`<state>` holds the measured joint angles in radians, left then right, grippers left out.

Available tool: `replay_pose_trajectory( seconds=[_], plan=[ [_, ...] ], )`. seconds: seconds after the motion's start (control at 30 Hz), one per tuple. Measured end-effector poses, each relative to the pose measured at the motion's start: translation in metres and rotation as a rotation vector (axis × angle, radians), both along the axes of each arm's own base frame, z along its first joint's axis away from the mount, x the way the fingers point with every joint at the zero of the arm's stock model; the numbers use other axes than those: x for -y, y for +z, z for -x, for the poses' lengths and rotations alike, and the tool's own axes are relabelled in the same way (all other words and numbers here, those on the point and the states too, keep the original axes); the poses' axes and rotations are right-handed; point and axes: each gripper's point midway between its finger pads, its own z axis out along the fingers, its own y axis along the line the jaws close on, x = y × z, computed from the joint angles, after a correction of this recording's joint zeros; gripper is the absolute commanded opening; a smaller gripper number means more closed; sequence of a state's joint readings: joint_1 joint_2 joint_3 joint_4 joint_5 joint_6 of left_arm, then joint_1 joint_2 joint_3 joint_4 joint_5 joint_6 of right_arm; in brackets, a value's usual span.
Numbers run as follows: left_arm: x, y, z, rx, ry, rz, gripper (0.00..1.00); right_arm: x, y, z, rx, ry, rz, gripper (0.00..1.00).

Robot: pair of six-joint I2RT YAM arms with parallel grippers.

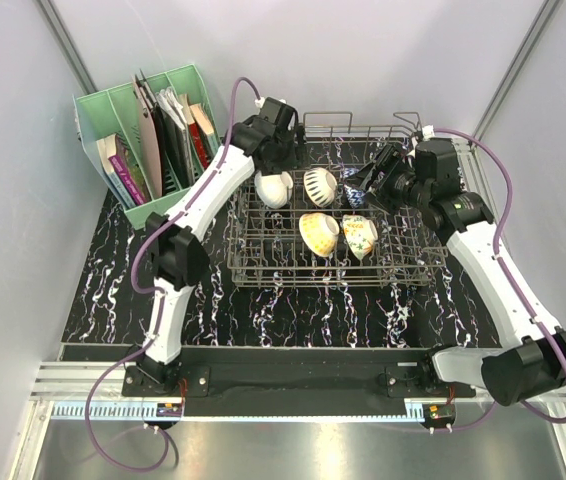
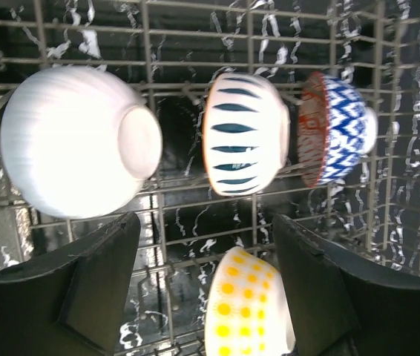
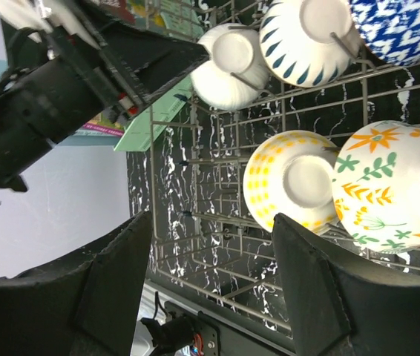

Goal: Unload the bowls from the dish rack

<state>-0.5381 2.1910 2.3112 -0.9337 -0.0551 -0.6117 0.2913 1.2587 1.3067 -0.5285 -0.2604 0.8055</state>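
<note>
The grey wire dish rack (image 1: 335, 283) holds five bowls on edge. The back row has a cream-white bowl (image 1: 274, 188), a dark-striped bowl (image 1: 320, 184) and a blue-and-white bowl (image 1: 354, 193). In front sit a yellow-dotted bowl (image 1: 318, 233) and a floral bowl (image 1: 359, 236). My left gripper (image 1: 275, 163) hangs open over the rack's back left, just above the cream-white bowl (image 2: 76, 141) and the striped bowl (image 2: 243, 133), with nothing between its fingers. My right gripper (image 1: 376, 176) stands open at the back right, beside the blue-and-white bowl (image 3: 403, 26), also empty.
A green file holder (image 1: 143, 130) with books stands left of the rack, close to the left arm. Grey walls close in on both sides and the back. The black marbled tabletop (image 1: 293, 315) lies in front of the rack.
</note>
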Motion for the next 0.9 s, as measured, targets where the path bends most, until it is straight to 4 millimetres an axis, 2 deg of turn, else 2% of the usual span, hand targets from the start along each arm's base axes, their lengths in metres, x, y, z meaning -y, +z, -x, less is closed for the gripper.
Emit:
replay_pose_trajectory(
  seconds=[0.13, 0.37, 0.6, 0.9],
  plan=[
    [0.0, 0.001, -0.003, 0.007, 0.002, 0.006, 0.75, 0.003, -0.01, -0.007, -0.024, -0.015, 0.01, 0.73],
    [0.003, -0.026, -0.013, -0.023, 0.002, -0.021, 0.75, 0.004, -0.027, -0.007, -0.065, -0.017, 0.023, 0.73],
    [-0.016, -0.031, -0.014, -0.006, 0.062, -0.126, 0.74, 0.008, -0.057, 0.001, -0.144, -0.022, 0.045, 0.73],
    [-0.042, -0.034, -0.016, 0.006, 0.127, -0.243, 0.74, 0.015, -0.059, 0.0, -0.154, -0.035, 0.041, 0.73]
  ],
)
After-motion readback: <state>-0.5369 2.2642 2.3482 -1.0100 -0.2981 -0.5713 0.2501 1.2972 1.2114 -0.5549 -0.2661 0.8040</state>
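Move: The white bowl lies about 5 cm left of the left hand, 1 cm ahead and 12 cm below. From that hand, the striped bowl is some 6 cm right and 1 cm ahead. For the right hand, the floral bowl is about 3 cm right, 2 cm back and 20 cm below; the yellow bowl is 7 cm left and 2 cm back, the blue bowl 11 cm ahead and 2 cm right. Open left hand dips, then shifts 4 cm left towards white bowl; right sinks 6 cm towards floral bowl. ##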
